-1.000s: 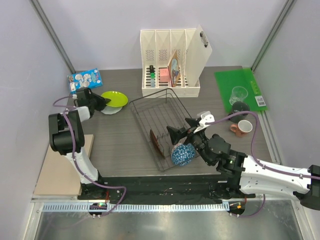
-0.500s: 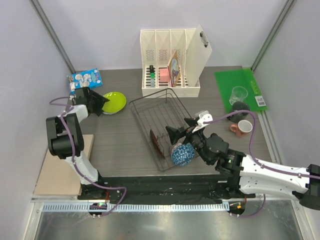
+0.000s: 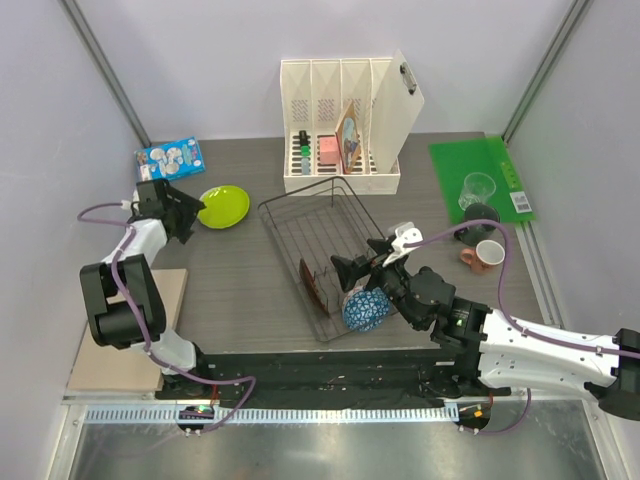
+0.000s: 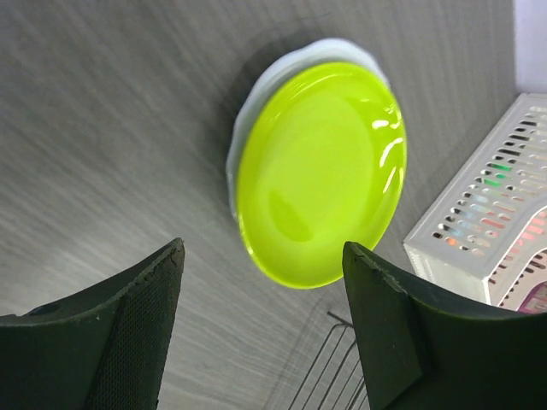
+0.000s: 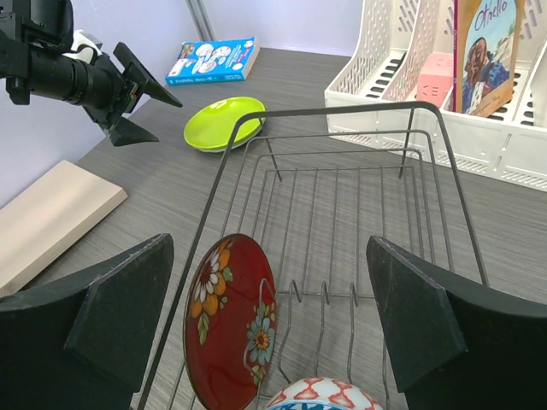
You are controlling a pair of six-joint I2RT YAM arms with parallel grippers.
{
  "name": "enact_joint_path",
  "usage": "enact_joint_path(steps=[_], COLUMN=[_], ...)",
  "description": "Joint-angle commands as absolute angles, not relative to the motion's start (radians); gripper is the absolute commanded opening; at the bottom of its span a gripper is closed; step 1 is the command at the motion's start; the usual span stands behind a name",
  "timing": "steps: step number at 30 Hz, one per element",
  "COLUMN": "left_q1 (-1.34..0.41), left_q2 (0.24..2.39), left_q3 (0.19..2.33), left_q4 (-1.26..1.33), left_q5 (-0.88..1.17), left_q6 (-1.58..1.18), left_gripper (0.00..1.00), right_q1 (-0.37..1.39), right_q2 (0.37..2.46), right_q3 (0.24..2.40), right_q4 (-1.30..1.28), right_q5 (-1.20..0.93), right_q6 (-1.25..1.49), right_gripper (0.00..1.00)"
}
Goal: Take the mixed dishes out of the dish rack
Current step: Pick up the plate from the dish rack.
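The dark wire dish rack (image 3: pixel 320 235) holds a red floral plate (image 5: pixel 231 320) standing on edge and a blue patterned bowl (image 3: pixel 366 308) at its near end. My right gripper (image 5: pixel 269 248) hangs open just above those two, touching neither. At the left, the lime-green plate (image 4: pixel 318 171) lies on the white plate (image 4: pixel 256 94) on the table. My left gripper (image 4: pixel 263 248) is open and empty, a little to the left of that stack. A clear glass (image 3: pixel 478 188), a dark grey mug (image 3: pixel 482 217) and a pink mug (image 3: pixel 484 256) stand at the right.
A cream slotted file holder (image 3: pixel 345 130) stands behind the rack. A blue booklet (image 3: pixel 168 157) lies at the back left, a wooden board (image 3: pixel 125 335) at the near left, and a green mat (image 3: pixel 482 165) at the back right. Walls close in on both sides.
My left gripper has opened, let go of the lime-green plate on the white plate, and drawn back to the left. The right arm has hardly moved.
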State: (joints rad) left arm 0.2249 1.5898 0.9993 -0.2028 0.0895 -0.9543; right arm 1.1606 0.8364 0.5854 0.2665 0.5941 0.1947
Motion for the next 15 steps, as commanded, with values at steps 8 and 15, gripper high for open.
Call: enact_joint_path(steps=[8, 15], left_q1=[0.062, -0.087], left_q2=[1.252, 1.066], left_q3=[0.928, 0.818], left_q4=[-0.251, -0.293], left_q5=[0.054, 0.054], left_q6=[-0.927, -0.897], left_gripper=[0.71, 0.69], right_q1=[1.158, 1.157], right_q2=[1.089, 1.173], right_q3=[0.774, 0.802], right_q4=[0.155, 0.097], right_q5=[0.416, 0.279], right_q6=[0.115, 0.127], right_gripper=[1.00, 0.95])
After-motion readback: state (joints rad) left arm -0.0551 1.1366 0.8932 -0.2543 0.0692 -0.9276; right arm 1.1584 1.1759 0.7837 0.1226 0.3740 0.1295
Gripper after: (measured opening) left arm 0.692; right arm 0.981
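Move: The red flowered plate, standing on edge in the dish rack, lies from the right hand about 9 cm to the left, 5 cm ahead and some 14 cm below; the patterned bowl sits 2 cm to this hand's right, 2 cm back and 16 cm down. From the left hand the red plate is about 32 cm right, 16 cm back and roughly level, while the green plate is 9 cm ahead, 8 cm right and 6 cm below. The right hand, fingers still wide open, sweeps left about 7 cm and sinks 5 towards the red plate in the rack, its left side rolling down some 15 degrees as it turns a little counter-clockwise. The left hand, empty and still open, withdraws from the green plate, first drawing back, then rising and swinging right about 11 cm each way towards the rack as its fingers tip up and turn clockwise. ##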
